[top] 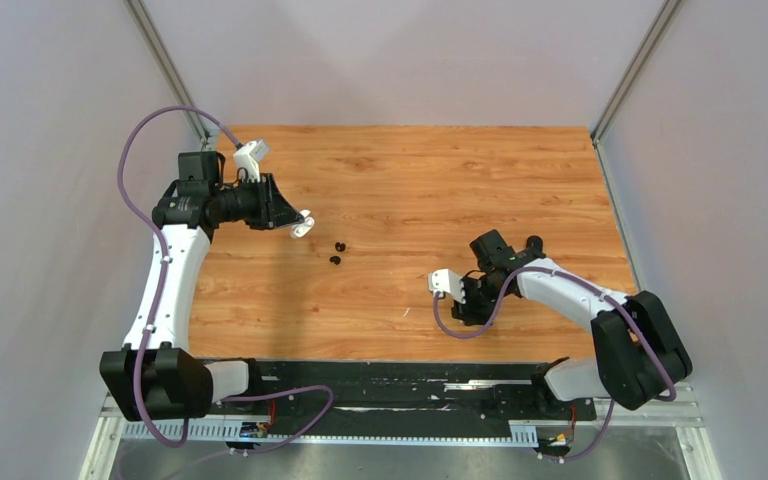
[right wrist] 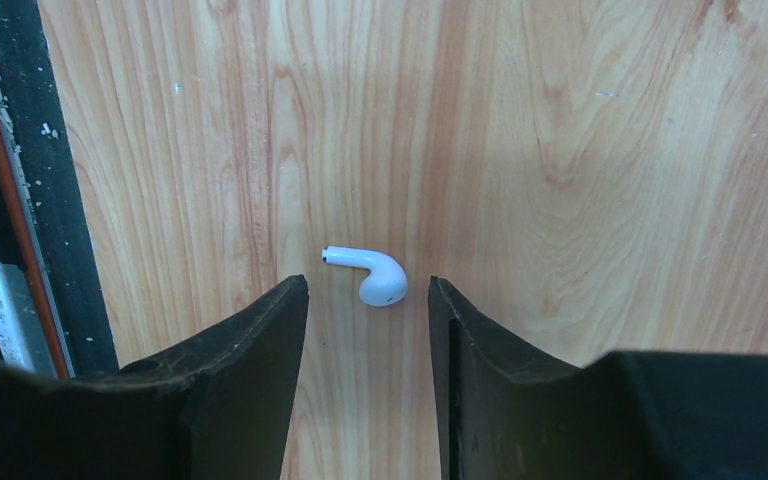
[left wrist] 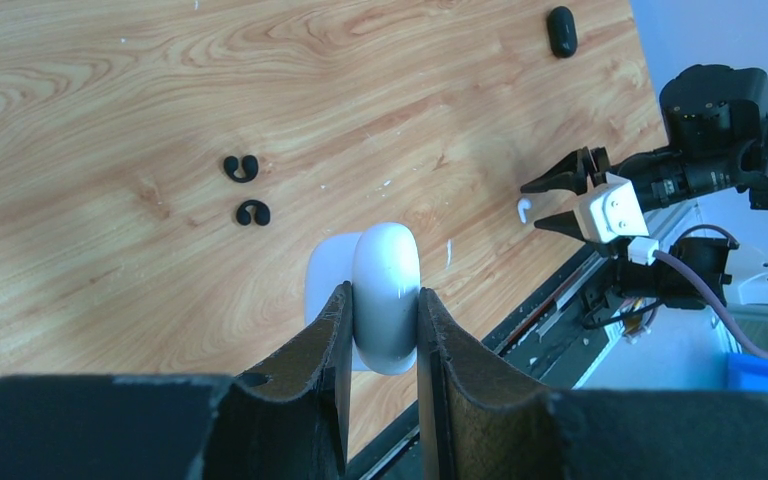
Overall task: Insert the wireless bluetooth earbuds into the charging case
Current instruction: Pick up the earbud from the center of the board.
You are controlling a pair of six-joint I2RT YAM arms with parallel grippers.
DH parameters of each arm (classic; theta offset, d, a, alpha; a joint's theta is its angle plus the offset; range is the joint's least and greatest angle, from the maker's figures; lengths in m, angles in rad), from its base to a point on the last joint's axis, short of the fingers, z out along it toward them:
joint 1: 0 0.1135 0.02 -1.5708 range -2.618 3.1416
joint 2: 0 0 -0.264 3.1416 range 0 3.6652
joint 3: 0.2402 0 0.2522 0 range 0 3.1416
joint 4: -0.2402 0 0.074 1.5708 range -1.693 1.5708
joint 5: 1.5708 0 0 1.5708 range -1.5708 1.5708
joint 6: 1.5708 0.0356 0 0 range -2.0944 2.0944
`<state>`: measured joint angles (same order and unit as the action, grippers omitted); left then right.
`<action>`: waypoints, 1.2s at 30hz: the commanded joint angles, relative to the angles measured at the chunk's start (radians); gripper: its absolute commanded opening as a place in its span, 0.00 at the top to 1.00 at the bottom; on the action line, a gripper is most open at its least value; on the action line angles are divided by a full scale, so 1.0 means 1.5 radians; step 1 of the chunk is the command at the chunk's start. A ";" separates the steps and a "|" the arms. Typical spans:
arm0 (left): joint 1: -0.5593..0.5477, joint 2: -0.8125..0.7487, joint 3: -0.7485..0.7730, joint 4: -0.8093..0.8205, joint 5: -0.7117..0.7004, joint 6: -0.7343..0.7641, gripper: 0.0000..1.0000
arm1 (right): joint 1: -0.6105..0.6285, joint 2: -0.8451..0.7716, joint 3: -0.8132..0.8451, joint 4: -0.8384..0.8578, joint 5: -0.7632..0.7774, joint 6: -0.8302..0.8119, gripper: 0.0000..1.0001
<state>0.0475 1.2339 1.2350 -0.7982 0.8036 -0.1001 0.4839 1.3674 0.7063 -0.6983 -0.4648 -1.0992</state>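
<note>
My left gripper (left wrist: 382, 290) is shut on the white charging case (left wrist: 388, 270) and holds it on edge above the table's left side; a second white part of the case juts out left of the left finger. From above, the case (top: 303, 223) shows at the tip of the left gripper (top: 298, 222). One white earbud (right wrist: 375, 275) lies flat on the wood, stem pointing left. My right gripper (right wrist: 368, 290) hangs open over it, the earbud just beyond the gap between the fingertips and touching neither. The same earbud (top: 406, 312) lies at the tip of the right gripper (top: 455, 300).
Two small black C-shaped pieces (left wrist: 241, 167) (left wrist: 253, 212) lie on the wood between the arms, also visible from above (top: 338, 253). A black oval piece (left wrist: 561, 30) rests farther back. The black base rail (top: 410, 385) runs along the near edge, close to the earbud.
</note>
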 commanded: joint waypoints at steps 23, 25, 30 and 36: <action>-0.001 -0.007 -0.005 0.029 0.017 -0.012 1.00 | -0.015 0.054 0.023 0.014 0.004 -0.016 0.76; -0.001 -0.004 -0.005 0.034 0.020 -0.018 1.00 | -0.015 0.050 0.020 0.015 -0.001 -0.016 0.78; -0.002 0.006 -0.004 0.037 0.026 -0.022 1.00 | -0.015 0.047 0.011 0.019 -0.005 -0.019 0.80; -0.002 0.005 -0.011 0.043 0.028 -0.028 1.00 | -0.014 0.059 -0.005 0.037 0.000 -0.029 0.79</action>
<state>0.0475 1.2491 1.2251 -0.7677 0.8124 -0.1287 0.4679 1.4399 0.7330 -0.6792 -0.4625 -1.1114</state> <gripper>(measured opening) 0.313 0.229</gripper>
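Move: The white earbud lies almost directly under the right fingertips, about 1 cm below and 1 cm to the left, level with them fore and aft, its stem pointing back to the base. From the earbud, a thin white sliver is some 10 cm to the left and 1 cm farther out; a black oblong is 13 cm farther out and 14 cm to the right. From the left gripper, holding the white case, the earbud lies about 29 cm right, 12 cm back and 24 cm below. Sink the right gripper a little under 1 cm so its fingertips straddle the earbud's round head, then ease it forward about 1 cm along the board while closing the fingers from roughly half open. Pinch the head between the tips, leaving the stem sticking out backwards, and hold low there without lifting, the wrist steady. ##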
